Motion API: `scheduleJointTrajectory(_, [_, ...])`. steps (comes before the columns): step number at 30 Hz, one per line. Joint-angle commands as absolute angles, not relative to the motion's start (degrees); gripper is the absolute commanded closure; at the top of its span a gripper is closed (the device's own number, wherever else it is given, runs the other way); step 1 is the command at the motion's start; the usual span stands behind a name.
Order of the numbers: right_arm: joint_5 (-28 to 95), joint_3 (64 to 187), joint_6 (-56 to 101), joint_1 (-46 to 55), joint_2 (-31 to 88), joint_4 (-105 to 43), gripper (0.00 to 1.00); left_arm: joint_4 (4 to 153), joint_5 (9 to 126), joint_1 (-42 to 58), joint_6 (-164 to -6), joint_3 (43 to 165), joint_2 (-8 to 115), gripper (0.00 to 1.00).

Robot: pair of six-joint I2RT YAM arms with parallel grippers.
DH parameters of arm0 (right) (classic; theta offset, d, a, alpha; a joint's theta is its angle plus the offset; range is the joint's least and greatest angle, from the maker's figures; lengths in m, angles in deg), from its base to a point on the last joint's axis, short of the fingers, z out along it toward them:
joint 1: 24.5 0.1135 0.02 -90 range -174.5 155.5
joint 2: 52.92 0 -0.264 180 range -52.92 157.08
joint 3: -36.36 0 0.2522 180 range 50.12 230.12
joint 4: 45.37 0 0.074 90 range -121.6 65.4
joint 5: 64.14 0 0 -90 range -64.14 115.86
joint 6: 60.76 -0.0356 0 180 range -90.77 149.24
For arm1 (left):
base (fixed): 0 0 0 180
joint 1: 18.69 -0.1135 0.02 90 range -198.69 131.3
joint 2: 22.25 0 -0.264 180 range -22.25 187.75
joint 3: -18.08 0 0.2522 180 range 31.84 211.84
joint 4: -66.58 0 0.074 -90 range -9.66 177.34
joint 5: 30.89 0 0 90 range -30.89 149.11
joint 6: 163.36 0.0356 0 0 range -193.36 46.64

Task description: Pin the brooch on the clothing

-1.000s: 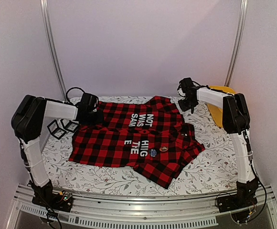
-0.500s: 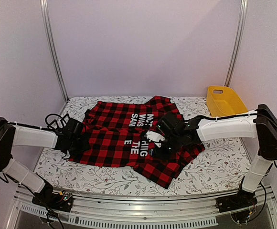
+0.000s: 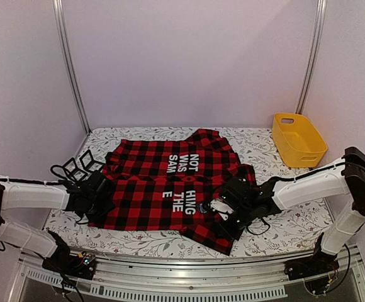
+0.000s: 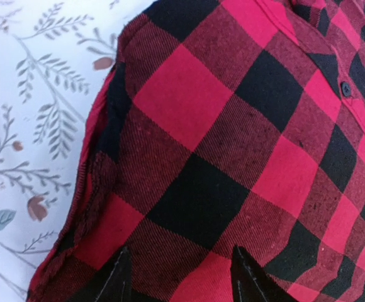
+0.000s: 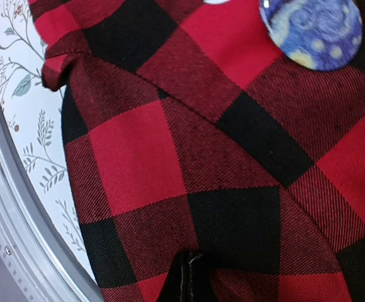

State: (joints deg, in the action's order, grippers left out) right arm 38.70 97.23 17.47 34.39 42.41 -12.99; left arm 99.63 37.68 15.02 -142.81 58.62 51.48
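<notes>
The clothing (image 3: 163, 189), a red-and-black checked shirt with white letters, lies flat on the table. My left gripper (image 3: 99, 196) rests low at its left edge; in the left wrist view the gripper (image 4: 181, 280) is open, both tips on the clothing (image 4: 220, 138) with nothing between them. My right gripper (image 3: 225, 211) sits low on the shirt's lower right part. In the right wrist view the gripper (image 5: 189, 280) is shut, tips together against the cloth (image 5: 170, 163). A round blue brooch (image 5: 311, 28) with a swirled yellow pattern lies on the fabric ahead of it, apart from the fingers.
A yellow bin (image 3: 299, 139) stands at the back right. Black wire-frame pieces (image 3: 82, 165) lie at the table's left side. The floral tablecloth (image 3: 283, 223) surrounds the shirt. A metal rail (image 5: 12, 233) runs along the near edge, close to the right gripper.
Both arms have come down from the back of the table onto the shirt. The right gripper has closed and slid toward the near edge. The shirt has shifted slightly.
</notes>
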Motion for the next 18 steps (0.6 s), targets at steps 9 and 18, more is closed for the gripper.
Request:
scheduleJointTrajectory(9, [39.50, 96.77, 15.22, 34.04, 33.75, -1.78, 0.93, 116.87, 30.62, 18.64, -147.68, 58.52, 40.72, 0.46])
scheduleJointTrajectory(18, [34.31, 93.02, 15.09, 7.61, 14.36, -29.12, 0.01, 94.52, 5.58, 22.55, -120.65, 61.95, 32.14, 0.00])
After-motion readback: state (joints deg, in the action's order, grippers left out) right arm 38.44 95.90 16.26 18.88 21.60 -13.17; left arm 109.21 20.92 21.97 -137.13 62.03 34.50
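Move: The left hand's half-open fingers are down on the clothing, with its front left corner about 6 cm back and 5 cm to their left; the black stand is some 18 cm ahead and 7 cm left, and the letter E 6 cm ahead and 20 cm right. From the right hand's shut fingertips, also down on the cloth, the front flap's tip lies about 7 cm back and 1 cm right, the blue brooch 10 cm ahead and 8 cm left, and the HING lettering 12 cm ahead and 12 cm left, all at about table level. Both hands keep their fingertips on the cloth and draw it back and outwards, the left with half-open fingers about 3.5 cm back and 2.5 cm left, the right with shut fingers about 2 cm back and 3 cm right. Then both come free and rise fast, the left almost straight up by some 9 cm with a little forward as its fingers spread fully and tip up, the right 11 cm up and about as far forward, opening wide as it climbs away from the flap. ##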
